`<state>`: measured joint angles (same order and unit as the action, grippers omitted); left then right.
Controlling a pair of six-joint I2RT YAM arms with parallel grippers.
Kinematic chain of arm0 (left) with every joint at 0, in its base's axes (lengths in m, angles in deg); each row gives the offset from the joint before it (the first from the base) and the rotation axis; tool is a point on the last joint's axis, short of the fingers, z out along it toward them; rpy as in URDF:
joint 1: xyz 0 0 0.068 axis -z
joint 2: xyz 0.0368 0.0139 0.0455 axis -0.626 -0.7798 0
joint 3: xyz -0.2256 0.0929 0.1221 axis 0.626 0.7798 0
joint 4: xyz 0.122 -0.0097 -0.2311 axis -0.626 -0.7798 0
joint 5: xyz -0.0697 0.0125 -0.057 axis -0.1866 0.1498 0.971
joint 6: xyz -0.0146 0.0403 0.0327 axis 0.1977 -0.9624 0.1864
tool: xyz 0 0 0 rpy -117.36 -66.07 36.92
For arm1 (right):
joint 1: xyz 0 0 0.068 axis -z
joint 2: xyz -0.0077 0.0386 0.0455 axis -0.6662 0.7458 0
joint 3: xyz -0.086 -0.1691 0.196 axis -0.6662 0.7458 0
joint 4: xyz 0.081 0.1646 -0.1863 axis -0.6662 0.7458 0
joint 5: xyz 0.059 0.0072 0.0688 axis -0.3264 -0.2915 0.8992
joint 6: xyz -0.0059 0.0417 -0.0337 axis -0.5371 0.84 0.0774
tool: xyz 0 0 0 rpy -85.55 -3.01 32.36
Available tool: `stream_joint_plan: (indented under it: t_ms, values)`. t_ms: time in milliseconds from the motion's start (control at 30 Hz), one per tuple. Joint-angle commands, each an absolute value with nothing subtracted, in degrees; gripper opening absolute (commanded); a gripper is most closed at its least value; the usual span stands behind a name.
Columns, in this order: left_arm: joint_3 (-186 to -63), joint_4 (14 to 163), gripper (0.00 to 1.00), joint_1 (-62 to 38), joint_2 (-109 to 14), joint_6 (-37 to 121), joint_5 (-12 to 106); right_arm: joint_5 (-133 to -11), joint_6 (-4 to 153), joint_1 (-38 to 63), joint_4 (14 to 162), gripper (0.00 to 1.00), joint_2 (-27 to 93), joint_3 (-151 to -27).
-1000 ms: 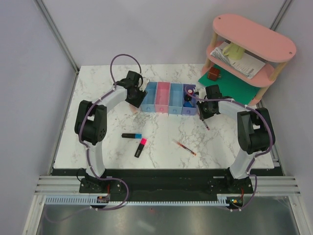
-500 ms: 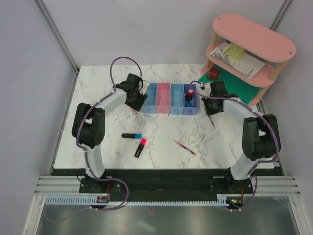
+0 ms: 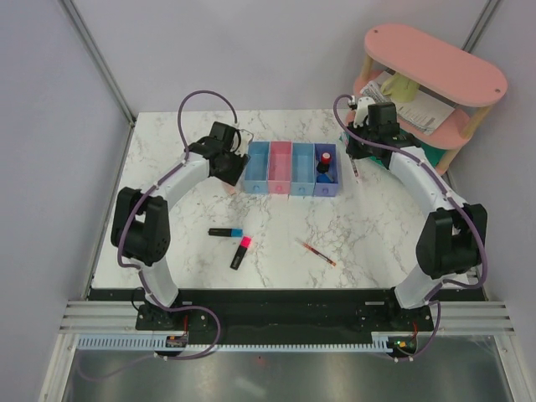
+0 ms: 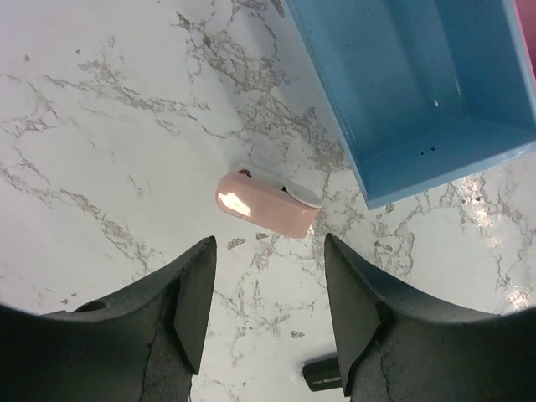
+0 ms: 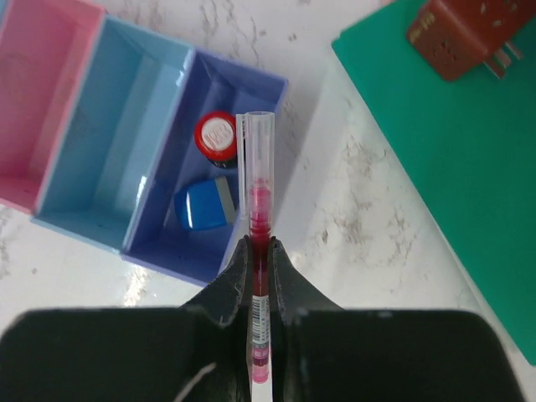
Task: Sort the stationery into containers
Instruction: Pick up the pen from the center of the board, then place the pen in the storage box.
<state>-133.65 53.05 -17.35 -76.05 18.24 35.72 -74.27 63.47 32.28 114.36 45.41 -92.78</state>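
Note:
The containers are a joined row of bins: light blue (image 3: 257, 166), pink (image 3: 279, 166), light blue (image 3: 301, 167) and purple-blue (image 3: 328, 186). The purple-blue bin (image 5: 159, 255) holds a red-capped black bottle (image 5: 218, 134) and a blue-white block (image 5: 205, 203). My right gripper (image 5: 260, 251) is shut on a thin red pen (image 5: 256, 167), held above that bin's right wall. My left gripper (image 4: 268, 249) stands open just above the table, the beige eraser (image 4: 264, 205) lying ahead of its fingertips beside the leftmost bin (image 4: 419, 92). On the marble lie a blue-capped highlighter (image 3: 226, 232), a pink-capped highlighter (image 3: 241, 252) and a second red pen (image 3: 316, 252).
A pink oval two-tier shelf (image 3: 435, 63) with papers and a yellow mug stands at the back right, on a green mat (image 5: 452, 167). A red-brown block (image 5: 465, 33) lies on that mat. Grey walls bound the table at the left and back.
My right arm has carried the red pen from in front of the bins' right end toward the back, alongside the purple-blue bin. The left gripper has barely shifted and is closing.

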Motion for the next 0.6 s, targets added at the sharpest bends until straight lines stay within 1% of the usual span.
stream_joint_plan:
  t_ms: [0,200,400,567]
  values:
    - [-131.8,52.7,0.62,-17.2,-75.0,21.1,34.5,-70.0,66.6,29.5,112.8,0.03,49.9,-98.9]
    - [-132.4,49.8,0.62,-17.3,-78.5,24.4,33.1,-69.4,66.5,24.4,111.2,0.03,56.1,-105.7]
    - [-132.4,49.0,0.62,-17.3,-79.8,25.5,33.4,-67.9,67.0,22.6,110.8,0.04,62.8,-111.1]
    - [-132.4,49.0,0.62,-17.6,-80.9,25.7,33.3,-67.2,67.1,21.8,109.5,0.03,66.4,-112.4]
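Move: The right hand already holds the pen. The light-blue compartment right of the pink one lies about 14 cm to its left, 6 cm ahead and 15 cm below; the dark-blue one is 7 cm left and 5 cm ahead. The pink correction tape is about 3 cm ahead of the open left hand and 8 cm below; the container's leftmost light-blue compartment is 8 cm right and 8 cm ahead, the blue-capped highlighter 13 cm back, 1 cm left. Right carries its pinched pen 12 cm left and forward over the container; open left sinks 4 cm towards tape. ##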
